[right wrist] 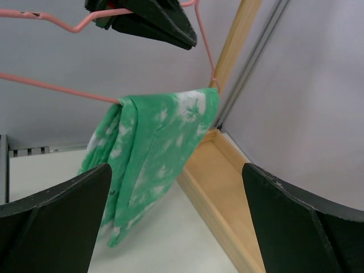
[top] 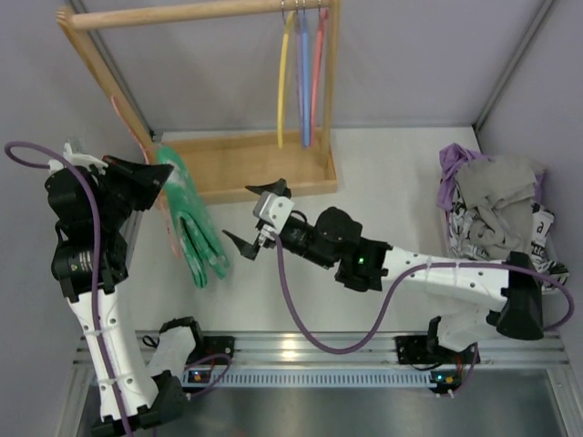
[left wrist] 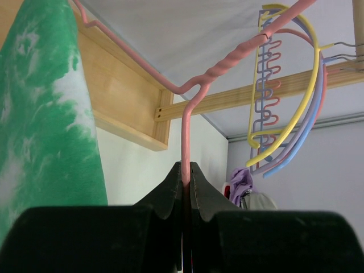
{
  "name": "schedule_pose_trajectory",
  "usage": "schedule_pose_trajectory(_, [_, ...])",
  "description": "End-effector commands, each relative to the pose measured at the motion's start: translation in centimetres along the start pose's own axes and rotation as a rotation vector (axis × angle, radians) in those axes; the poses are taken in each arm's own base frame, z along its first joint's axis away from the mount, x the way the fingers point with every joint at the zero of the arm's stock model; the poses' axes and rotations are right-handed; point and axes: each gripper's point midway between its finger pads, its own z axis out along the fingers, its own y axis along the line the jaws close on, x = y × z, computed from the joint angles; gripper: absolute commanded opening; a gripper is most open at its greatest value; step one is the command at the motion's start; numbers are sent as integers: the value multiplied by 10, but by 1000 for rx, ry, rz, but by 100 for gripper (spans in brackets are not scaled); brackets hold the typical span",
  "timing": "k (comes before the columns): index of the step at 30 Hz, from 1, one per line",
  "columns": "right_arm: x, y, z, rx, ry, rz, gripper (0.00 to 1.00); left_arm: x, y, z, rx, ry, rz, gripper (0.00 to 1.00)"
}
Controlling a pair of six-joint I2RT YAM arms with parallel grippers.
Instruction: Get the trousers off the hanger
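The green speckled trousers (top: 191,223) hang folded over the bar of the pale pink wire hanger (top: 121,111), above the table's left side. My left gripper (top: 150,182) is shut on the hanger's wire; the left wrist view shows the pink hanger (left wrist: 227,60) pinched between its fingertips (left wrist: 185,170), with the trousers (left wrist: 45,114) at the left. My right gripper (top: 255,217) is open and empty, just right of the trousers and apart from them. In the right wrist view, the trousers (right wrist: 153,153) hang from the hanger (right wrist: 57,88) ahead of the wide-open right gripper (right wrist: 176,199).
A wooden rack with a tray base (top: 237,168) stands at the back. Yellow, blue and red hangers (top: 301,73) hang from its rail. A pile of grey, purple and printed clothes (top: 496,214) lies at the right. Grey walls close the sides.
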Motion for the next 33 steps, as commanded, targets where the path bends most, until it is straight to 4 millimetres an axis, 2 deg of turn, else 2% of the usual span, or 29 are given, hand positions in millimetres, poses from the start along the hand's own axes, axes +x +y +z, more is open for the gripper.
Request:
schedule_pose_trajectory(1, [-34, -3, 16, 110, -140, 27, 99, -24, -58, -25, 204, -109, 24, 0])
schedule_pose_trajectory(3, [-32, -2, 23, 150, -131, 75, 99, -26, -59, -27, 207, -121, 25, 0])
schedule_pose_trajectory(4, [-24, 3, 29, 148, -113, 85, 99, -27, -60, -28, 208, -121, 23, 0])
schedule_pose_trajectory(8, [-26, 15, 43, 149, -107, 100, 98, -29, -64, -29, 214, -125, 10, 0])
schedule_pose_trajectory(9, [-18, 20, 48, 141, -89, 98, 97, -29, -65, -28, 217, -123, 8, 0])
schedule_pose_trajectory(11, [-18, 21, 54, 148, -90, 105, 94, -30, -68, -30, 225, -120, 2, 0])
schedule_pose_trajectory(15, [-4, 32, 70, 133, -82, 79, 87, -30, -71, -30, 234, -112, -3, 0])
schedule_pose_trajectory(19, [0, 35, 79, 130, -87, 80, 81, -32, -74, -31, 238, -118, 6, 0])
schedule_pose_trajectory(24, [4, 42, 86, 109, -88, 80, 78, -31, -74, -31, 241, -114, 5, 0])
schedule_pose_trajectory(26, [2, 41, 88, 118, -100, 69, 77, -31, -73, -30, 238, -111, 0, 0])
schedule_pose_trajectory(33, [16, 40, 101, 142, -83, 63, 70, -29, -74, -30, 243, -101, -5, 0])
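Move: The folded green trousers hang with their middle about 11 cm left of the right hand, 1 cm back and 7 cm lower. From that hand, the middle of the pink hanger carrying them is some 14 cm left, 6 cm forward and 5 cm up; the rack's wooden tray is about 13 cm ahead, level sideways, 25 cm down. From the left hand, which holds the hanger, the trousers are 8 cm back, 3 cm right, 14 cm below. Right hand goes 10 cm left and down around the trousers, fingers starting to close; left lifts the hanger 2 cm. ##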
